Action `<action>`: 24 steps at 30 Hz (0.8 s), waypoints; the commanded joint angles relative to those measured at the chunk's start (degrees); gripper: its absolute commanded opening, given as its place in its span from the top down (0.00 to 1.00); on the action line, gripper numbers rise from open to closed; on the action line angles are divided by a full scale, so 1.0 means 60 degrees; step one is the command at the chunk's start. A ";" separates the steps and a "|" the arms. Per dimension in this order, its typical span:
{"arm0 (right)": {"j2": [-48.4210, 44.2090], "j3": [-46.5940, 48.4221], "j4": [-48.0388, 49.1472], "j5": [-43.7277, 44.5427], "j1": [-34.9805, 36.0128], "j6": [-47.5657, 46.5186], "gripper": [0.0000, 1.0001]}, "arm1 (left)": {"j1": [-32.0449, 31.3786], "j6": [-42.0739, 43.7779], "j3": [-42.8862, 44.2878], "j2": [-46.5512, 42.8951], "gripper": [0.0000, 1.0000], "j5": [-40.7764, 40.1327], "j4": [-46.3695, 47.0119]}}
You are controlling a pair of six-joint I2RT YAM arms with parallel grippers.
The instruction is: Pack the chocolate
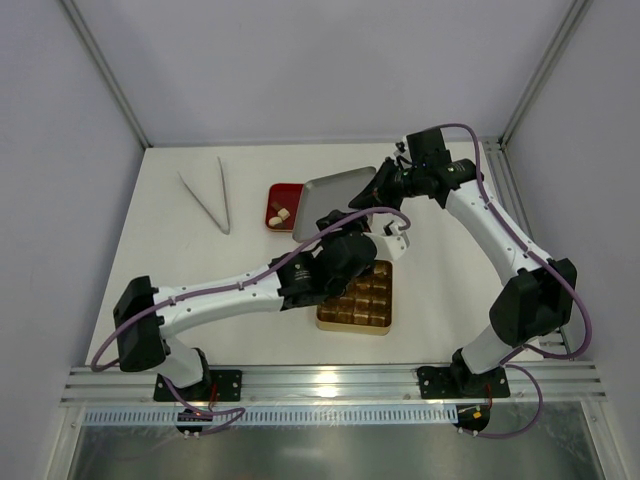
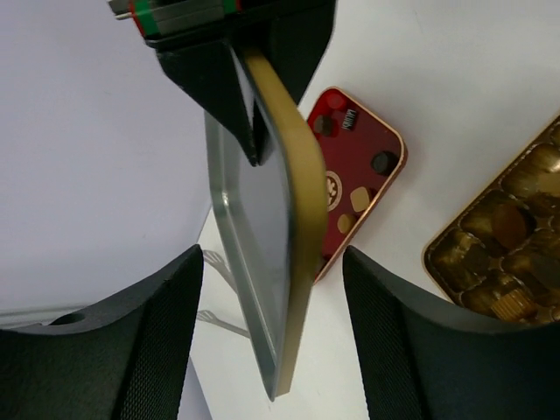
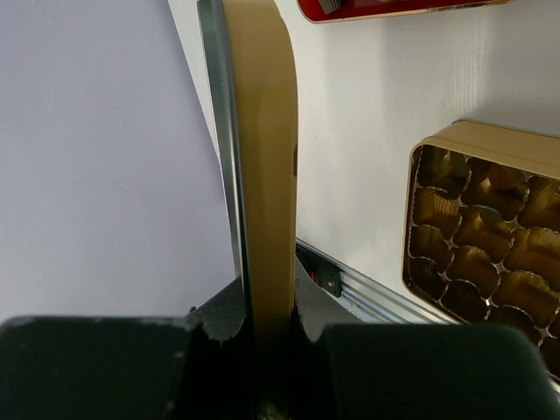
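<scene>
My right gripper (image 3: 273,324) is shut on the edge of a flat tin lid (image 3: 267,157) with a gold rim and a silver inside, and holds it on edge above the table. My left gripper (image 2: 271,262) is open. The lid's (image 2: 297,219) lower corner hangs between its fingers (image 2: 157,332) with a gap on both sides. A few chocolate pieces (image 2: 360,199), dark and tan, lie in the small red tray (image 2: 367,140). Brown chocolate sits in the cells of the square gold tin (image 3: 490,144). In the top view the lid (image 1: 335,195) stands between the red tray (image 1: 283,190) and the tin (image 1: 357,325).
Metal tongs (image 1: 208,200) lie at the back left of the white table. My left arm (image 1: 230,290) stretches across the middle towards the lid. An aluminium rail (image 1: 330,380) runs along the near edge, and white walls close in the sides and back.
</scene>
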 commanded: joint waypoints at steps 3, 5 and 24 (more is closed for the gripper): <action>-0.0438 0.0060 0.0093 -0.0485 -0.0033 -0.0080 0.96 | 0.0302 0.0499 0.0057 -0.0118 0.42 -0.0236 0.1324; -0.0452 0.0031 0.0093 -0.0544 -0.0033 -0.0066 0.96 | 0.0376 0.0616 -0.0030 -0.0147 0.51 -0.0221 0.1427; -0.1331 -0.0540 0.1175 0.0289 -0.0281 -0.0314 0.23 | 0.0376 0.0090 0.0232 -0.0601 1.00 0.0510 0.1546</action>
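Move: The lid hangs tilted in the air in the right hand's shut fingers, one edge already between the left hand's open fingers; its middle lies about 4 cm ahead, 4 cm left and 2 cm below the left hand. From the right hand it is some 2 cm back and 4 cm left. The chocolate box stands about 7 cm back and 1 cm right of the left hand, the red tray 18 cm ahead and 10 cm left of it, both roughly 24 cm down. The left hand slips about 1.5 cm further forward along the lid, then holds there and shuts its fingers on the lid's edge, pinching it while the right hand still has its grip. Only once the left fingers are closed does the right hand, easing up by about 2 cm, spread its own fingers wide and let go of the lid, with hardly any other travel. ##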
